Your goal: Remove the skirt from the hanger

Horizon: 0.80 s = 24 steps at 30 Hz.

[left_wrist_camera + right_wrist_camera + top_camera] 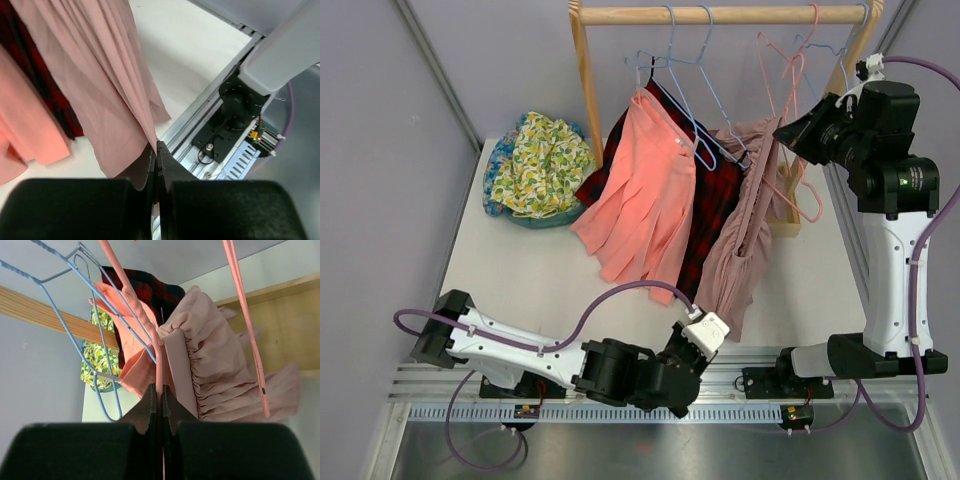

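A dusty-pink skirt [740,230] hangs from a pink wire hanger [790,110] on the wooden rail. My left gripper [712,318] is low at the table's near edge. In the left wrist view it [156,150] is shut on the bottom hem of the skirt [110,85]. My right gripper [785,132] is up by the rack. In the right wrist view it [160,390] is shut on the hanger's [159,365] thin pink wire, with the skirt's gathered waistband [215,360] just right of the jaws.
A coral skirt [640,200] and a red plaid garment [715,200] hang on blue hangers [690,90] left of the pink one. A floral cloth [535,165] lies piled at the back left. The rack's wooden post [588,90] stands between them.
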Each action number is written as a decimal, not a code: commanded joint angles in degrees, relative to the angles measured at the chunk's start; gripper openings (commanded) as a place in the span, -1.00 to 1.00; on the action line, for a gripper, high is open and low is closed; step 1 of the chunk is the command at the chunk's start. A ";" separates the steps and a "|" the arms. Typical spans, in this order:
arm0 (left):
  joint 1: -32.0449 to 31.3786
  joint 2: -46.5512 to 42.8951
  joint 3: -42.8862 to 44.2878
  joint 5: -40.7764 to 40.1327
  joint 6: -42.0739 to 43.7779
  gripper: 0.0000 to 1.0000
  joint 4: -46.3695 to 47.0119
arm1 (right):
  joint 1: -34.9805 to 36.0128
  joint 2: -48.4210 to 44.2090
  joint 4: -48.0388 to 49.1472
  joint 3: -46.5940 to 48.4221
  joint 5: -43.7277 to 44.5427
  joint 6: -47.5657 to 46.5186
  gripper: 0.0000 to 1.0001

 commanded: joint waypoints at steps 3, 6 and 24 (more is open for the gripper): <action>1.78 -0.53 5.14 -3.72 -4.50 -1.00 -8.97 | -0.56 -3.49 8.34 2.52 -3.02 -0.33 -1.00; 6.53 0.00 10.68 -4.68 1.91 -1.00 -9.77 | -0.56 -9.37 6.22 -3.09 -5.23 0.10 -1.00; 28.52 -9.47 20.80 3.33 1.59 -1.00 -28.90 | -0.65 -20.03 -7.70 -3.00 0.49 -0.96 -1.00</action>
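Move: The left hand still grips the lower end of the dusty-pink skirt; the skirt's middle is about 19 cm ahead, 7 cm right and 6 cm higher. From the same hand, the coral skirt hangs some 26 cm ahead and 13 cm left; the basket sits roughly 45 cm ahead, 40 cm left. For the right hand, still holding the pink hanger, the dusty-pink skirt's middle is about 12 cm back, 3 cm left and 15 cm below. Right hand draws the pink hanger back about 20 cm; left carries its skirt end forward, leftward and up. ##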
